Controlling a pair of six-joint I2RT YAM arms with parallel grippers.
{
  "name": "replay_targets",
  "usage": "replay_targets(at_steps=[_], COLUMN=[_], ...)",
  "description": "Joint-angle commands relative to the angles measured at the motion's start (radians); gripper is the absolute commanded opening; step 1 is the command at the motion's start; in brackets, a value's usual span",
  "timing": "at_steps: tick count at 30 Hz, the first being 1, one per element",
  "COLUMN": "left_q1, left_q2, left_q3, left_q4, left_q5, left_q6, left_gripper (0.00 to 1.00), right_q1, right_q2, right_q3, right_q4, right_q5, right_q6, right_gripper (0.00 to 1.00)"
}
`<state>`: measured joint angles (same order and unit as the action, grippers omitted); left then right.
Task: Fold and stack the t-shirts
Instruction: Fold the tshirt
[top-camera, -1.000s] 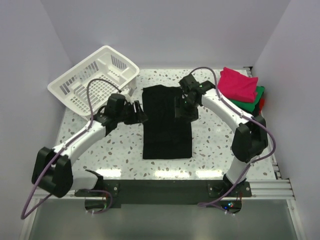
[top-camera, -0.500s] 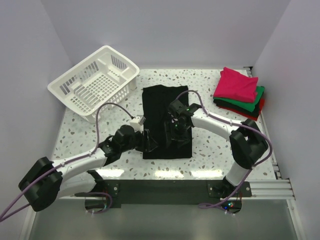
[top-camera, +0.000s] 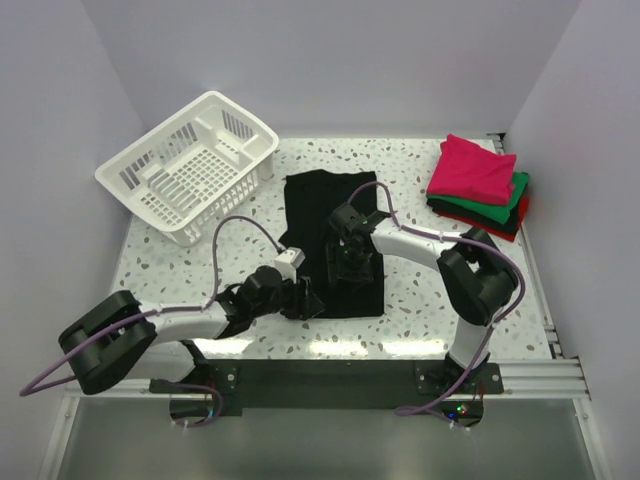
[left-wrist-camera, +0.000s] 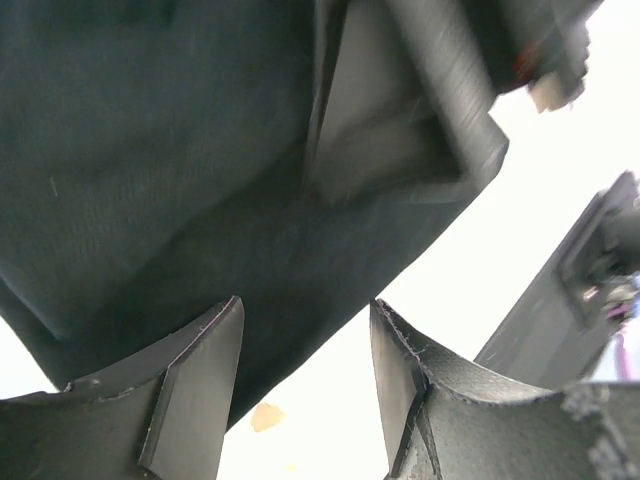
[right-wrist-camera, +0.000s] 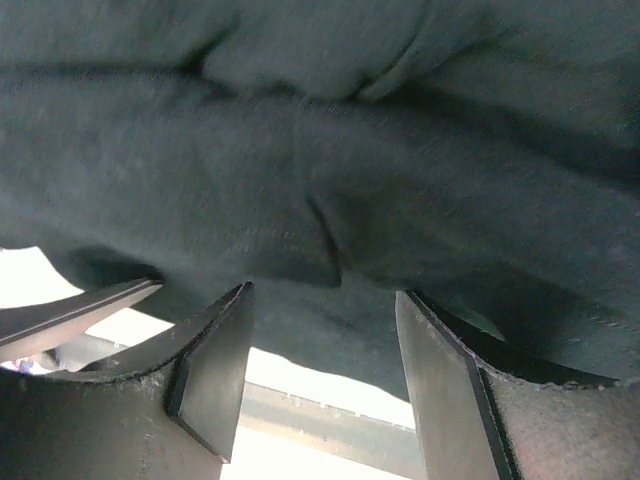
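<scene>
A large black t-shirt (top-camera: 318, 205) lies on the table as a long folded strip. My left gripper (top-camera: 312, 300) is low at its near left corner, open; in the left wrist view the cloth's edge (left-wrist-camera: 150, 150) lies just ahead of the left gripper (left-wrist-camera: 305, 305). My right gripper (top-camera: 350, 268) is over the near right part of the strip, open, and the right wrist view shows black cloth (right-wrist-camera: 300, 150) ahead of the right gripper (right-wrist-camera: 322, 295), not pinched. A stack of folded t-shirts, magenta (top-camera: 473, 167) over green (top-camera: 500, 207), black and red, sits at the far right.
A white slatted basket (top-camera: 190, 165) stands tilted at the far left of the speckled table (top-camera: 170, 265). The grippers are close together, and the right gripper's body (left-wrist-camera: 400, 110) shows in the left wrist view. A metal rail (top-camera: 330, 375) runs along the near edge.
The left arm swung from the shirt's left edge near the basket down to its near left corner. The right gripper moved from the shirt's upper right toward me. Both stayed open.
</scene>
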<state>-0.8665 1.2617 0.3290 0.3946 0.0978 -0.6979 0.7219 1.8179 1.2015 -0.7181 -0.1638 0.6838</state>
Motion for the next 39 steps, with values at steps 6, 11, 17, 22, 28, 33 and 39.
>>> replay_targets(at_steps=[6, 11, 17, 22, 28, 33, 39], left_q1=[-0.037, -0.039, -0.040, -0.040, -0.040, -0.040, -0.042], left_q2=[0.080, 0.090, 0.085, 0.067, 0.059, 0.056, 0.027], left_q3=[-0.074, -0.079, -0.094, -0.110, -0.127, -0.122, -0.104], left_q4=[0.040, -0.003, -0.040, -0.066, -0.072, -0.079, -0.128], left_q5=[-0.015, -0.018, -0.013, -0.010, 0.006, 0.000, -0.015], left_q6=[0.021, 0.055, 0.086, 0.104, 0.117, 0.117, 0.109], left_gripper=[0.58, 0.58, 0.58, 0.58, 0.58, 0.59, 0.59], right_q1=[0.007, 0.005, 0.005, 0.007, -0.004, -0.033, -0.096], right_q2=[0.021, 0.024, 0.072, 0.100, 0.147, 0.187, 0.163], right_q3=[0.021, 0.030, 0.105, 0.222, 0.343, 0.414, 0.483], right_q4=[0.051, 0.068, 0.068, 0.045, 0.020, 0.000, -0.001], right_q5=[0.133, 0.179, 0.225, 0.282, 0.319, 0.349, 0.267], right_q6=[0.045, 0.057, 0.069, 0.076, 0.080, 0.069, 0.016], right_gripper=[0.61, 0.61, 0.61, 0.61, 0.61, 0.61, 0.62])
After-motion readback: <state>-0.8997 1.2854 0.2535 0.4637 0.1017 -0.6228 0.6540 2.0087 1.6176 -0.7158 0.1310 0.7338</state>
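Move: The t-shirt's far edge lies about 24 cm ahead of the right hand and 5 cm left, 2 cm below. From that hand the folded stack is roughly 22 cm ahead and 30 cm right, the white basket some 26 cm ahead and 40 cm left. The left hand has the t-shirt's near edge, at its left corner, about 4 cm behind, 2 cm left and 3 cm below. Right hand skims open forward about 15 cm along the t-shirt, lifting late; left dips 2 cm onto near edge. ##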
